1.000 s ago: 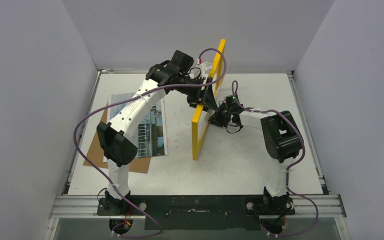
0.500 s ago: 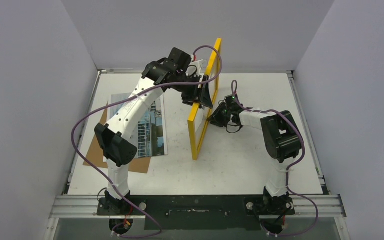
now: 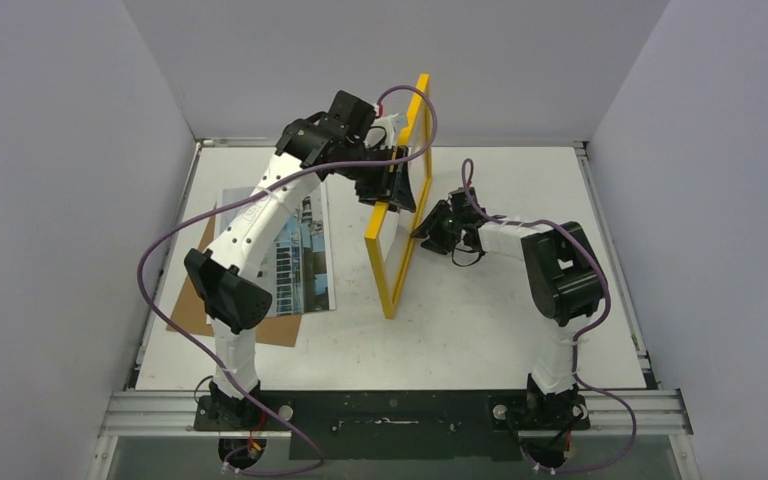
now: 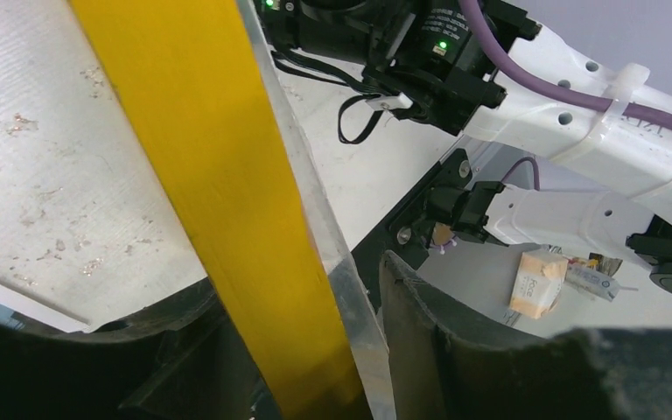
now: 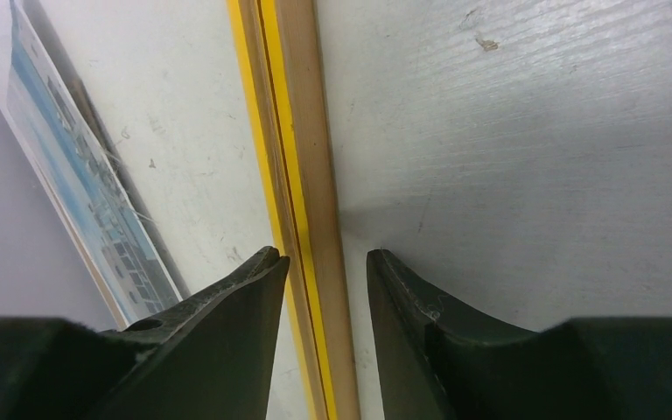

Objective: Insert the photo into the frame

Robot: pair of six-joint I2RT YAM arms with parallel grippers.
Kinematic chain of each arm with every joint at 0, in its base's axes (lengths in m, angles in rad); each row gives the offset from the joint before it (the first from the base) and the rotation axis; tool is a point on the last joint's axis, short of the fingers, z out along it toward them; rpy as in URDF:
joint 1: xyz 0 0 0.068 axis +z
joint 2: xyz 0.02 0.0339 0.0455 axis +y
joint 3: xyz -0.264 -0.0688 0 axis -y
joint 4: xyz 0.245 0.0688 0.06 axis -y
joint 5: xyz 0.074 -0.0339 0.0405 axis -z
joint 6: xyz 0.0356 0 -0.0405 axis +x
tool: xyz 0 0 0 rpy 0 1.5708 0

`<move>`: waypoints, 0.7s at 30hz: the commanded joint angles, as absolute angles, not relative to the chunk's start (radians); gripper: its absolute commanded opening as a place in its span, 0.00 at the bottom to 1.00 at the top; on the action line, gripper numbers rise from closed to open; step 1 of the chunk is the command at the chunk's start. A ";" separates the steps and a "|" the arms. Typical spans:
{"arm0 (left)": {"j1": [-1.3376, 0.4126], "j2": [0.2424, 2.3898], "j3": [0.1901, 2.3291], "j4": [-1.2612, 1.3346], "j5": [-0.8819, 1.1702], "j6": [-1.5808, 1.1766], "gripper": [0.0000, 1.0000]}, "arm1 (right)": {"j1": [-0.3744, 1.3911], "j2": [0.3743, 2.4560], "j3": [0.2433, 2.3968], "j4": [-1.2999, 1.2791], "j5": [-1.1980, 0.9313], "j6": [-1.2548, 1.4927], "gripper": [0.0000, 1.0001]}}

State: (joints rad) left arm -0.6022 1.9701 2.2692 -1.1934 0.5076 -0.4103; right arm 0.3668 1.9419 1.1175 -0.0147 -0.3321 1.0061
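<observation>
The yellow frame (image 3: 380, 275) stands on its long lower edge mid-table, leaning left. My left gripper (image 3: 397, 190) is shut on its upper bar; the left wrist view has the yellow bar (image 4: 219, 201) and its pane edge between the left gripper's (image 4: 302, 289) jaws. My right gripper (image 3: 422, 232) is open, low behind the frame. In the right wrist view it (image 5: 325, 255) straddles the frame's wood-and-yellow edge (image 5: 302, 131), with a gap on the right side. The photo (image 3: 300, 265) lies face up at the left, also seen as a blue strip (image 5: 79, 192).
A brown backing board (image 3: 195, 300) lies under the photo near the table's left edge. Grey walls close in the table on three sides. The left arm's purple cable (image 3: 160, 260) loops out over the left side.
The left arm has swung the top of the frame leftward, so more of its face shows. The right gripper's jaws have opened off the frame's edge.
</observation>
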 commanded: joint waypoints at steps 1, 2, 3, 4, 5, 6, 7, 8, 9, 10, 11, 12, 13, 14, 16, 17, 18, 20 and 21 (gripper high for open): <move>-0.537 1.958 2.239 -1.204 0.440 -0.397 0.50 | 0.356 1.933 1.071 -0.083 -0.275 0.976 0.42; -0.529 1.948 2.228 -1.189 0.461 -0.403 0.55 | 0.353 1.929 1.070 -0.087 -0.272 0.974 0.42; -0.522 1.938 2.219 -1.178 0.476 -0.407 0.59 | 0.352 1.926 1.069 -0.089 -0.272 0.971 0.42; -0.518 1.932 2.205 -1.163 0.490 -0.410 0.61 | 0.349 1.926 1.070 -0.091 -0.273 0.970 0.42; -0.517 1.928 2.194 -1.150 0.504 -0.410 0.63 | 0.348 1.929 1.070 -0.094 -0.273 0.970 0.42; -0.516 1.927 2.187 -1.139 0.519 -0.410 0.64 | 0.347 1.933 1.071 -0.095 -0.274 0.968 0.42; -0.515 1.927 2.174 -1.129 0.533 -0.412 0.65 | 0.347 1.939 1.072 -0.097 -0.276 0.967 0.42; -0.515 1.931 2.168 -1.124 0.544 -0.414 0.66 | 0.347 1.944 1.071 -0.094 -0.279 0.968 0.42; -0.515 1.936 2.168 -1.127 0.547 -0.414 0.66 | 0.348 1.947 1.071 -0.091 -0.283 0.969 0.42; -0.515 1.938 2.171 -1.132 0.544 -0.414 0.67 | 0.348 1.949 1.071 -0.091 -0.284 0.970 0.42; -0.512 1.939 2.177 -1.138 0.542 -0.415 0.70 | 0.348 1.950 1.071 -0.090 -0.284 0.970 0.42; -0.509 1.935 2.179 -1.135 0.545 -0.416 0.72 | 0.347 1.949 1.068 -0.089 -0.284 0.969 0.42; -0.506 1.930 2.180 -1.126 0.549 -0.422 0.75 | 0.347 1.949 1.068 -0.090 -0.283 0.968 0.42; -0.502 1.924 2.183 -1.114 0.555 -0.431 0.76 | 0.348 1.950 1.068 -0.092 -0.284 0.968 0.42; -0.495 1.911 2.186 -1.087 0.572 -0.451 0.77 | 0.347 1.951 1.069 -0.093 -0.284 0.967 0.42; -0.492 1.904 2.184 -1.074 0.576 -0.464 0.78 | 0.347 1.951 1.069 -0.094 -0.283 0.966 0.42; -0.490 1.900 2.182 -1.063 0.577 -0.474 0.78 | 0.347 1.951 1.068 -0.098 -0.282 0.966 0.42; -0.488 1.893 2.178 -1.054 0.565 -0.481 0.80 | 0.347 1.954 1.071 -0.104 -0.281 0.962 0.41; -0.488 1.891 2.175 -1.052 0.560 -0.480 0.81 | 0.347 1.956 1.073 -0.110 -0.279 0.960 0.41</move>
State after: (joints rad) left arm -0.4988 1.9488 2.1849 -1.1252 0.5655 -0.4603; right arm 0.3542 1.9362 1.1042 -0.0013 -0.3382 1.0050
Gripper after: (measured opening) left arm 0.793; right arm 0.413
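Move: My left hand holds the frame's upper rail, whose middle lies about 4 cm farther ahead. The frame stands almost on edge: its lower rail is some 27 cm below this hand, 5 cm right and 4 cm ahead. The photo lies flat about 24 cm left, 4 cm ahead and 28 cm down. From my right hand, low at the frame's foot, the lower rail's middle is roughly 3 cm left, 3 cm back and 2 cm down. I swing my left hand left and forward, about 4 cm in all, taking the frame's upper rail over towards the photo's side, then almost stop, with only a small creep forward at the end. Meanwhile its fingers open well apart, still straddling the rail but no longer squeezing it. My right hand stays low beside the lower rail, its opening unchanged. ##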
